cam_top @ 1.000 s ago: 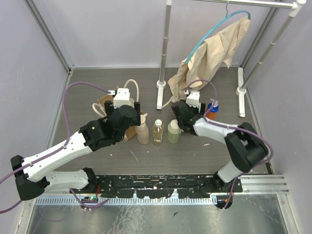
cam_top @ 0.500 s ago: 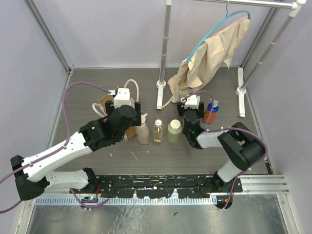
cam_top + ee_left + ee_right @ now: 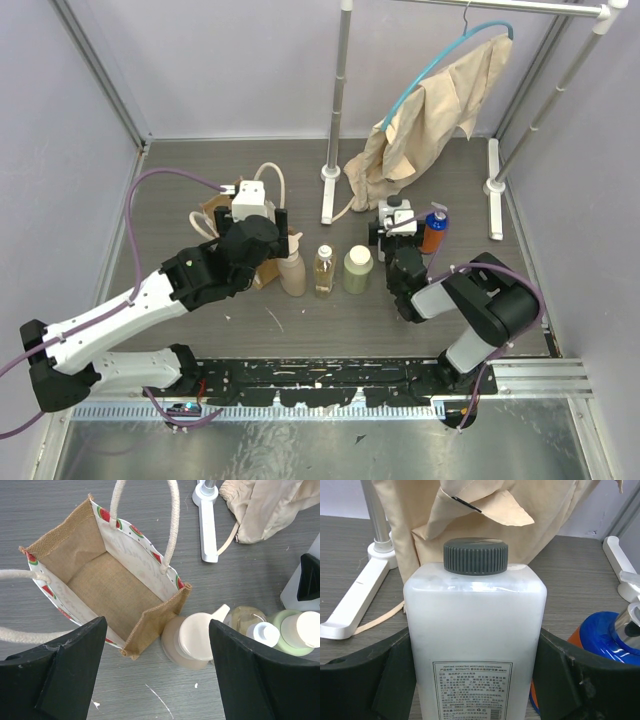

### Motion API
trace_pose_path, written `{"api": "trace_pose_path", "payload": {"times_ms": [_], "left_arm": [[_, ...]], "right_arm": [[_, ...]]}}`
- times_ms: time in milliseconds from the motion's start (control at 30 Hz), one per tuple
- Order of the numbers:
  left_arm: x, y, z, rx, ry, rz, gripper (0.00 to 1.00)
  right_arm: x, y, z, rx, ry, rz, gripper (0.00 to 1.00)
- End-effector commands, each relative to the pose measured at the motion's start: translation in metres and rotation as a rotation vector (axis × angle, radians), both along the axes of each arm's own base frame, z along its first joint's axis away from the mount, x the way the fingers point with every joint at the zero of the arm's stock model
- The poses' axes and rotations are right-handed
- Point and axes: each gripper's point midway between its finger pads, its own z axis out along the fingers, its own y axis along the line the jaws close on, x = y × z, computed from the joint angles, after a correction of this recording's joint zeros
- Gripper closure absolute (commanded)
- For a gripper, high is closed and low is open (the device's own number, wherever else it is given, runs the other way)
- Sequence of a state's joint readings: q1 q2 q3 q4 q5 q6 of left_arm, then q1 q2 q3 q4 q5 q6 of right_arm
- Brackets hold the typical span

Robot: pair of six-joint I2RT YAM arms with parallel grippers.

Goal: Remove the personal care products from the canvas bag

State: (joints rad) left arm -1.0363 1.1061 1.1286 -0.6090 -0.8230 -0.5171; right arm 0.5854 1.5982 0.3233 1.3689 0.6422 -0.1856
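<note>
The canvas bag [image 3: 65, 545] stands open below my left gripper [image 3: 157, 630], and its inside shows only bare fabric; it also appears from above [image 3: 213, 213]. My left gripper [image 3: 262, 236] hangs open over the bag's near corner, holding nothing. Three personal care products stand in a row right of the bag: tan with peach cap [image 3: 291, 272] [image 3: 196, 636], slim amber [image 3: 323, 270] [image 3: 252, 625], olive-green [image 3: 357, 268] [image 3: 300, 630]. My right gripper [image 3: 474, 645] [image 3: 398, 228] is shut on the upright white flat-sided bottle [image 3: 475, 625] with a dark cap, fingers [image 3: 395, 670] pressed on both flat sides.
An orange bottle with a blue top [image 3: 434, 230] [image 3: 605, 640] stands just right of the white bottle. Behind are the rack's white feet [image 3: 330, 195] [image 3: 355, 605] and the beige cloth [image 3: 430, 115] on a teal hanger. A second rack foot [image 3: 494, 185] lies at the right.
My right gripper has risen a little with the white bottle in its grip, its wrist turning. The left arm, the bag and the three standing bottles have not moved.
</note>
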Motion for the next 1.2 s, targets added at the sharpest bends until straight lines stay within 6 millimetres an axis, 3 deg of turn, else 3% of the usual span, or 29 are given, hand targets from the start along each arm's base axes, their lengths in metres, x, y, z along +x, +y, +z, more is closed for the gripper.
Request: {"api": "trace_pose_path", "payload": {"times_ms": [0, 267, 533, 700, 933, 1167], "left_arm": [[0.003, 0.000, 0.000, 0.002, -0.012, 0.014, 0.11], [0.004, -0.003, -0.001, 0.021, -0.009, 0.005, 0.11], [0.004, -0.004, -0.001, 0.027, 0.000, -0.005, 0.11], [0.002, -0.003, -0.006, 0.030, 0.009, -0.007, 0.11], [0.000, -0.003, -0.010, 0.042, 0.022, -0.014, 0.11], [-0.001, 0.000, -0.012, 0.051, 0.031, -0.011, 0.12]], "right_arm": [[-0.005, 0.005, 0.067, 0.173, -0.266, 0.060, 0.92], [-0.002, 0.018, 0.060, 0.167, -0.259, 0.156, 0.85], [0.024, 0.013, 0.074, 0.124, -0.305, 0.132, 0.79], [0.046, 0.002, 0.055, 0.152, -0.269, 0.096, 0.78], [0.071, 0.004, 0.033, 0.188, -0.237, 0.090, 0.77], [0.076, 0.019, 0.032, 0.175, -0.238, 0.160, 0.76]]}}
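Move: The right gripper already holds the white conditioner bottle upright; its free spot on the table lies about 8 cm ahead and some 13 cm down. From this hand the blue-orange pump bottle stands about 9 cm right and 3 cm ahead, the green jar some 9 cm left and 5 cm back, and the beige cloth's low end about 14 cm ahead and 3 cm left. From the left hand that spot is roughly 18 cm ahead, 30 cm right, 25 cm down. Keep the conditioner bottle pinched upright in the right gripper and sink it a centimetre or so, then carry it forward about 8 cm, past the pump bottle on its right and towards the hanging cloth. Near the end lower it again, for some 3 cm of descent in all, with the fingers still closed on its sides. ##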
